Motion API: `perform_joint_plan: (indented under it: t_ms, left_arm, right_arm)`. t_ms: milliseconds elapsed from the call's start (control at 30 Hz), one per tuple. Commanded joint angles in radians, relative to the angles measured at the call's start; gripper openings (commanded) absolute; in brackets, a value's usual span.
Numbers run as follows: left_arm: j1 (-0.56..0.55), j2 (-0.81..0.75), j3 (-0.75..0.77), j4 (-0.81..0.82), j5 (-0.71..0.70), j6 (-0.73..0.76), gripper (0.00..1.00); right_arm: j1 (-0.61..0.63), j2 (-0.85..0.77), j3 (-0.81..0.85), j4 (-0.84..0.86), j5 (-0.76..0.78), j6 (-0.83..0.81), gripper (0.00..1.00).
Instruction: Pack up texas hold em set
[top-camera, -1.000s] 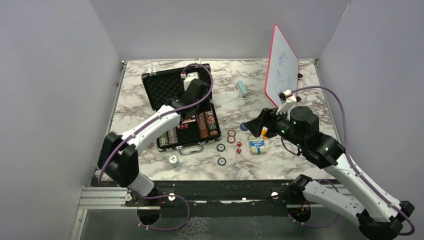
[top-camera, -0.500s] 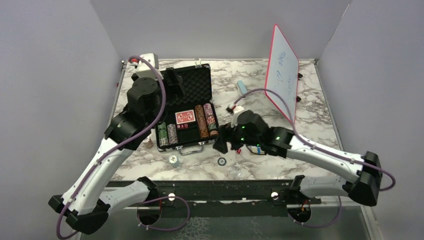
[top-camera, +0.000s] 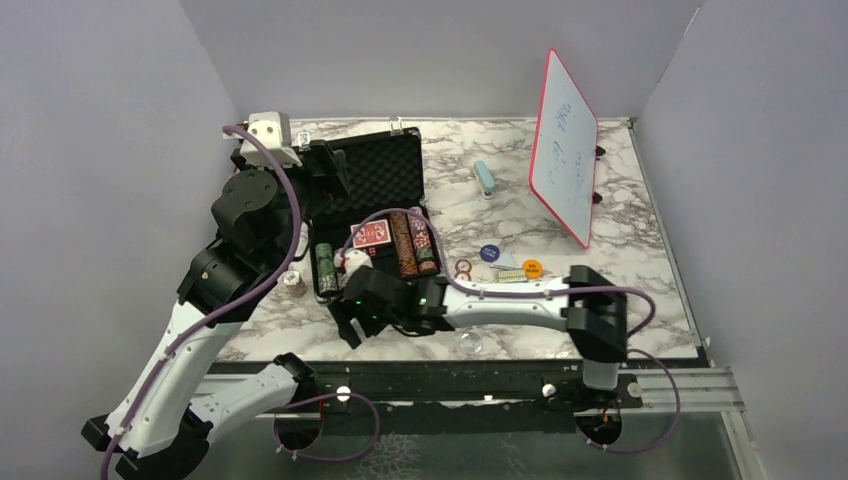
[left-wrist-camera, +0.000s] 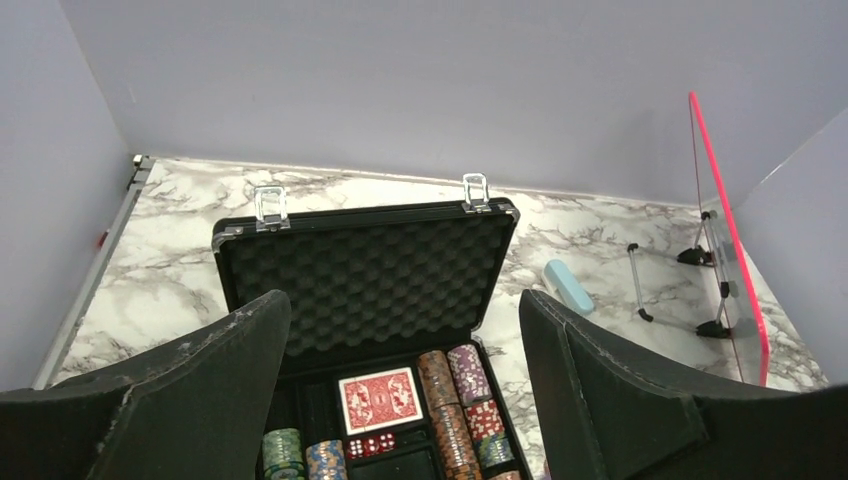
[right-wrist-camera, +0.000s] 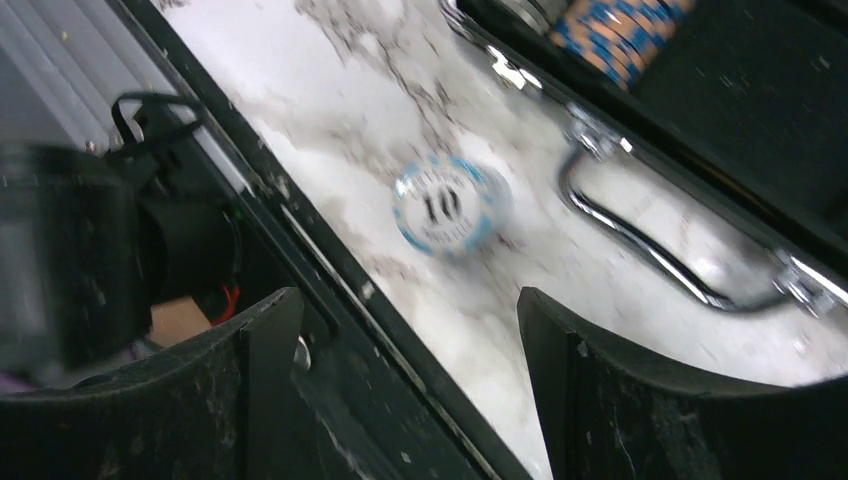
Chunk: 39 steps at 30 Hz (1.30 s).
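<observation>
The black briefcase (top-camera: 372, 180) lies open, foam lid (left-wrist-camera: 365, 285) raised at the back. Inside are chip rows (left-wrist-camera: 455, 400), a red deck (left-wrist-camera: 378, 399) and red dice (left-wrist-camera: 368, 445). My left gripper (top-camera: 328, 168) hangs open and empty, high over the case's left rear corner. My right gripper (top-camera: 350, 322) is open low at the table's front edge, by the case handle (right-wrist-camera: 640, 250). A stack of blue-and-white chips stands on the marble just beyond its fingers. Loose on the table right of the case are a blue button (top-camera: 489, 253), an orange button (top-camera: 532, 268), a ringed chip (top-camera: 463, 267) and the blue deck (top-camera: 511, 274).
A red-framed whiteboard (top-camera: 565, 145) stands at the back right. A pale blue block (top-camera: 484, 178) lies beside the case. Another stack of chips sits left of the case and a clear disc (top-camera: 468, 344) near the front edge. My right forearm lies across the table's front.
My left arm lifted out of the case and swung back to the left. My right arm swept from the table's right side across to the case's front. The right wrist view is blurred by motion.
</observation>
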Motion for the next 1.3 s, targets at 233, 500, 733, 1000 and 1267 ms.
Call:
perform_joint_plan:
  t_ms: [233, 500, 733, 1000, 1267]
  left_arm:
    - [-0.003, -0.082, -0.051, 0.002, -0.013, 0.012, 0.88]
    - [-0.003, -0.099, -0.077, 0.002, -0.010, 0.000, 0.88]
    - [-0.004, -0.084, -0.073, 0.000, 0.001, -0.008, 0.88]
    - [-0.003, -0.077, -0.066, -0.003, 0.029, -0.024, 0.88]
    - [-0.003, -0.049, -0.123, -0.006, 0.255, 0.002, 0.91]
  right_arm:
    - [0.045, 0.316, 0.337, -0.170, 0.231, 0.063, 0.81]
    - [0.046, 0.381, 0.391, -0.184, 0.242, 0.057, 0.60]
    - [0.045, 0.338, 0.351, -0.108, 0.215, 0.025, 0.32]
    - [0.033, 0.022, 0.077, 0.042, 0.180, -0.027, 0.31]
    - [-0.133, -0.406, -0.191, 0.114, 0.016, -0.041, 0.31]
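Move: The stack of 10 chips stands about 5 cm to the right hand's left, 2 cm ahead and 7 cm below it. Some 5 cm farther out than the stack and 7 cm to its right is the case handle; the brown chip stack stands about 8 cm farther out and 12 cm to its left. From the raised left hand the stack of 10 chips lies some 13 cm back, 3 cm left and 37 cm down. The right hand's two fingers pinch the stack of 10 chips: the open hand reaches left about 5 cm and sinks 6 cm, edging slightly forward and tipping some 10 degrees steeper, then closes around it. Keeping its grip, it draws back to the right and lifts, about 10 cm each way, easing that tilt off again. ##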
